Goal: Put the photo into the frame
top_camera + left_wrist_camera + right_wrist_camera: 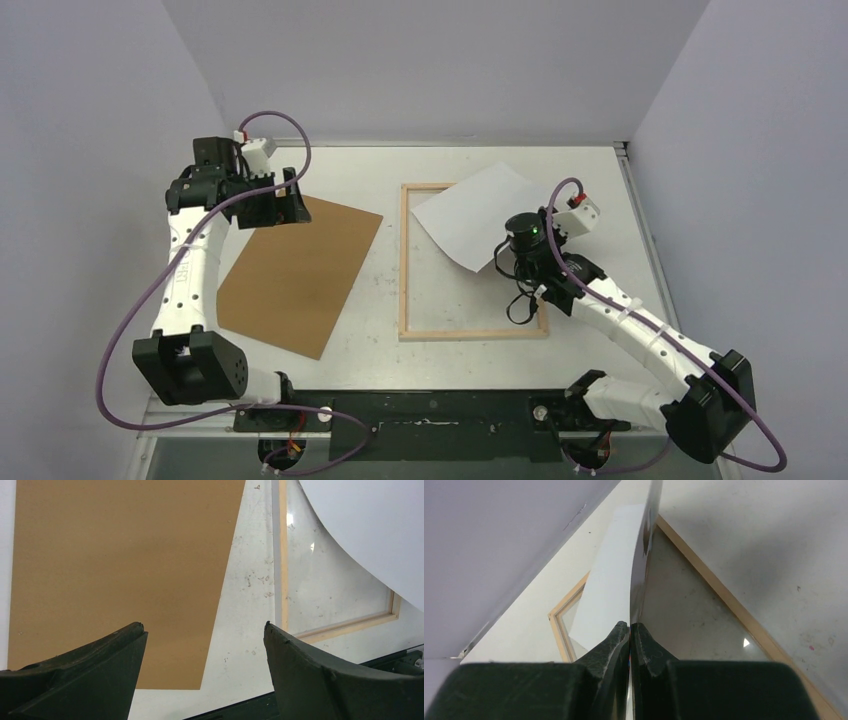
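The photo (pixel 472 213) shows its plain white back and hangs tilted over the far right part of the frame (pixel 404 262), a thin light-wood rectangle lying flat on the table. My right gripper (pixel 507 258) is shut on the photo's right edge. In the right wrist view the photo (pixel 611 587) runs edge-on away from the pinched fingertips (pixel 630 626), its dark glossy side facing right, with the frame (pixel 560 622) below. My left gripper (pixel 290 200) is open at the far left, above the brown backing panel's far corner, with nothing between its fingers (pixel 205 630).
A brown fibreboard backing panel (pixel 298 272) lies flat left of the frame. White walls close in the table (pixel 620 190) on the left, back and right. A black base rail (pixel 440 410) runs along the near edge.
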You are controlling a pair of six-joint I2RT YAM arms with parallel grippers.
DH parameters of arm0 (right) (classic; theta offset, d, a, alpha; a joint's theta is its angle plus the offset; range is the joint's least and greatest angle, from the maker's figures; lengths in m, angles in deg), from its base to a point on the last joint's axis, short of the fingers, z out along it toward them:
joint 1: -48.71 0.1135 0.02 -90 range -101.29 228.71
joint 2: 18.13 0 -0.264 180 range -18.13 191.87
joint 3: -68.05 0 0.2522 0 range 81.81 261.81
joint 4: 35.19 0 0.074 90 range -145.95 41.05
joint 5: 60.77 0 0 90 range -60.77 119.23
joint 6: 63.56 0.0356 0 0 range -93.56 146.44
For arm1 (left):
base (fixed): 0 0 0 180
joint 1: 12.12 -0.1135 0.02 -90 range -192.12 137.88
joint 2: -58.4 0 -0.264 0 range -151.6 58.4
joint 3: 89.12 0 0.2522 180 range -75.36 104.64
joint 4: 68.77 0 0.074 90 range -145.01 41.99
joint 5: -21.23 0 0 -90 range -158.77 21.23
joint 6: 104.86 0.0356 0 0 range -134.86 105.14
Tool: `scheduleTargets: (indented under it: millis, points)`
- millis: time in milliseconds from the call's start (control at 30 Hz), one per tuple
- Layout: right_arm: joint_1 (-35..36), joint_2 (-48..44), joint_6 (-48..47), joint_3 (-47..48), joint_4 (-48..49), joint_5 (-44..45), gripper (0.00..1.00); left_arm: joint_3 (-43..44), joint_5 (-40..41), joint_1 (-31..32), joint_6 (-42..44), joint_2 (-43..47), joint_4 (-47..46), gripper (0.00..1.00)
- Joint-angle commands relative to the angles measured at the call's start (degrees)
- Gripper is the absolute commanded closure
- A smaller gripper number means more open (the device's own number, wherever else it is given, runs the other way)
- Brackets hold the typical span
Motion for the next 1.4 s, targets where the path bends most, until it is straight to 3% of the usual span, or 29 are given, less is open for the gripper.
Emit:
scheduleTargets:
  millis: [0, 233, 533, 900, 933, 1000, 1033, 1100, 1233, 1367]
  points:
    - [1.4, -1.3, 8.2, -3.0, -2.6, -0.6, 0.95, 0.2, 1.4, 0.5, 2.0, 2.9, -4.1, 0.14]
    - [10.8, 2.9, 17.5, -0.9, -10.2, 4.0, 0.90, -1.0, 1.7, 1.0, 2.0, 3.4, -4.5, 0.14]
    - [16.5, 10.3, 18.3, 5.0, -17.2, -1.6, 0.76, -0.6, 1.5, 2.0, 2.0, 2.8, -4.7, 0.14]
    - [25.8, 0.6, 13.5, -1.7, -9.2, -5.5, 0.32, 0.2, 1.2, 3.1, 3.0, 2.5, -5.0, 0.14]
    - [25.9, 0.8, 12.2, -1.8, -8.4, -6.6, 0.17, 0.2, 1.2, 3.2, 3.0, 2.4, -4.9, 0.14]
    - [25.9, 2.5, 10.5, 0.3, -9.9, -7.5, 0.02, 0.3, 1.2, 3.3, 3.0, 2.5, -4.8, 0.14]
    - [25.9, 3.7, 9.7, 1.5, -11.0, -7.8, 0.00, 0.3, 1.2, 3.3, 2.9, 2.5, -4.8, 0.14]
    - [25.9, 4.9, 8.1, 3.6, -12.7, -7.7, 0.08, 0.2, 1.1, 3.4, 2.9, 2.7, -4.9, 0.14]
    - [25.2, 2.9, 3.2, 4.7, -11.3, -6.0, 0.08, -0.5, 1.0, 3.3, 3.5, 2.2, -4.6, 0.14]
    - [16.7, 1.4, -6.9, 5.9, -8.1, -6.7, 0.03, -1.4, 1.5, 3.3, 4.3, 1.6, -5.1, 0.14]
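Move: The right hand still pinches the photo, white back up, near the photo's right side; the sheet's middle lies about 8 cm to the left of the fingers and some 10 cm below. The frame's middle is about 11 cm to the hand's left, a couple of centimetres ahead and roughly 21 cm below; the brown board lies some 50 cm to its left and 4 cm nearer. For the idle left hand, the frame is around 38 cm right, 2 cm ahead, 23 cm below. Down and back first, then leftwards and back over the frame, the right hand travels about 12 cm left and 11 cm back, sinking some 8 cm before rising a little. The fingers open wide on the way and let go of the photo, while the wrist swings almost 30 degrees counter-clockwise and tips some 15 degrees farther down; the empty hand ends above the sheet. ##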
